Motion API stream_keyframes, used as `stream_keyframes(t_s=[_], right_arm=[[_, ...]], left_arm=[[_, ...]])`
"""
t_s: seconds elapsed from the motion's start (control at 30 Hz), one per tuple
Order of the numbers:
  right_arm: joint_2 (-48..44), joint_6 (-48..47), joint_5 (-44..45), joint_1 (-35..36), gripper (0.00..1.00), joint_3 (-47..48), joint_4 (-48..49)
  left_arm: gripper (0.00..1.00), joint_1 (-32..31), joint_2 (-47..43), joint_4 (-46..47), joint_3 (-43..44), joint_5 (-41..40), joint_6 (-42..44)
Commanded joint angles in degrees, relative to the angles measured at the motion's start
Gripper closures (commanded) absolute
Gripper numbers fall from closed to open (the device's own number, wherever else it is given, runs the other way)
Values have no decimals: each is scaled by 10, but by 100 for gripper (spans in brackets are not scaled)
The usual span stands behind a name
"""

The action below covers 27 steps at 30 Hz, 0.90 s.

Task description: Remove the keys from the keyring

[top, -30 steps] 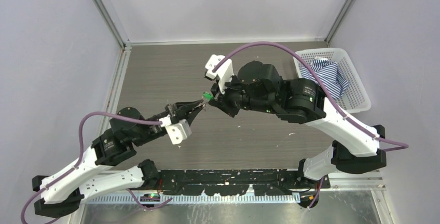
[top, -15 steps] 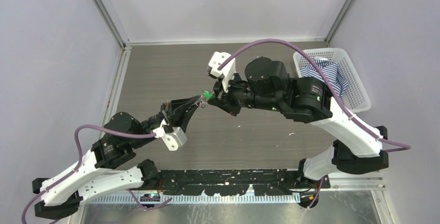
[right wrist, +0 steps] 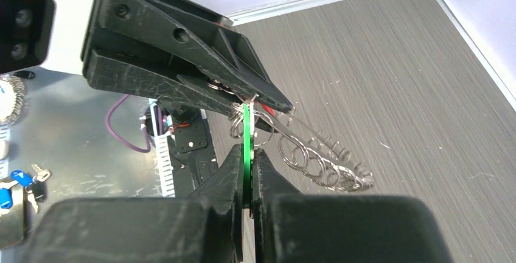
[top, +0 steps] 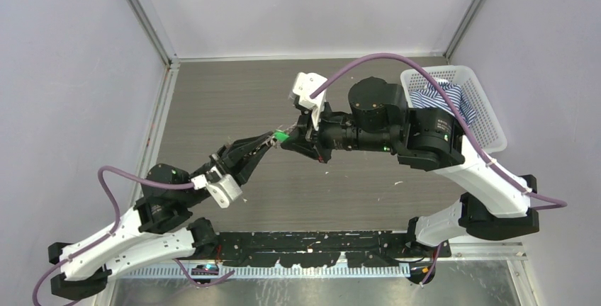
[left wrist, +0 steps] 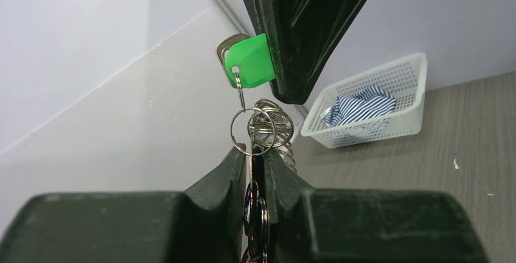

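Above the middle of the table my two grippers meet tip to tip. My right gripper (top: 293, 138) (right wrist: 246, 158) is shut on the green-headed key (right wrist: 246, 130) (left wrist: 251, 62) (top: 281, 135), held edge-on between its fingers. A silvery key (left wrist: 226, 48) lies behind the green head. A small link joins the green head to the keyring (left wrist: 252, 130), a thin silvery ring. My left gripper (left wrist: 257, 155) (top: 268, 141) is shut on that ring's lower edge, with more rings hanging between its fingers. A chain of silvery rings (right wrist: 316, 161) dangles from the bunch.
A white mesh basket (top: 489, 118) (left wrist: 389, 101) holding a blue-striped cloth (top: 443, 100) stands at the table's right edge. Small white specks (top: 399, 183) dot the wood-grain tabletop. Blue-headed keys (right wrist: 12, 182) lie off the table near the arm bases.
The left arm has pulled back and risen, stretching its gripper out longer toward the meeting point. The right arm has shifted slightly right. Both grips stay the same.
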Motion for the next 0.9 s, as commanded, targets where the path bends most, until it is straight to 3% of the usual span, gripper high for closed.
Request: stream_keyframes(t_s=[0.0, 0.4, 0.6, 0.87], right_arm=[[-36, -4, -54, -3, 99, 35, 86], [4, 18, -118, 0, 99, 76, 80], [28, 19, -95, -1, 99, 110, 37], [15, 43, -94, 0, 99, 83, 25]], left_arm=[[100, 1, 2, 35, -20, -18, -68], [98, 1, 17, 63, -57, -6, -133], [69, 1, 7, 63, -64, -9, -180], [53, 1, -4, 102, -85, -30, -245]])
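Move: The left hand pinches the keyring by its edge; the ring's bulk lies about 4 cm below, 3 cm to the right and 2 cm ahead of that hand. From the same hand, the green key is some 4 cm right, 1 cm ahead and 2 cm higher. The right hand holds that key about 1 cm to its left and level front to back; from the right hand, the keyring's middle is roughly 5 cm below, 2 cm left and 1 cm ahead. The left fingers let go of the keyring's edge, opening to nearly half after an easy drift to the right. Mostly once they part, the hand sinks about 4 cm around the ring, going 2 cm right in all and rolling some 20 degrees counter-clockwise seen from behind the hand. The right hand keeps its pinch on the green key, drawing it 2 cm back, slightly left and up. ##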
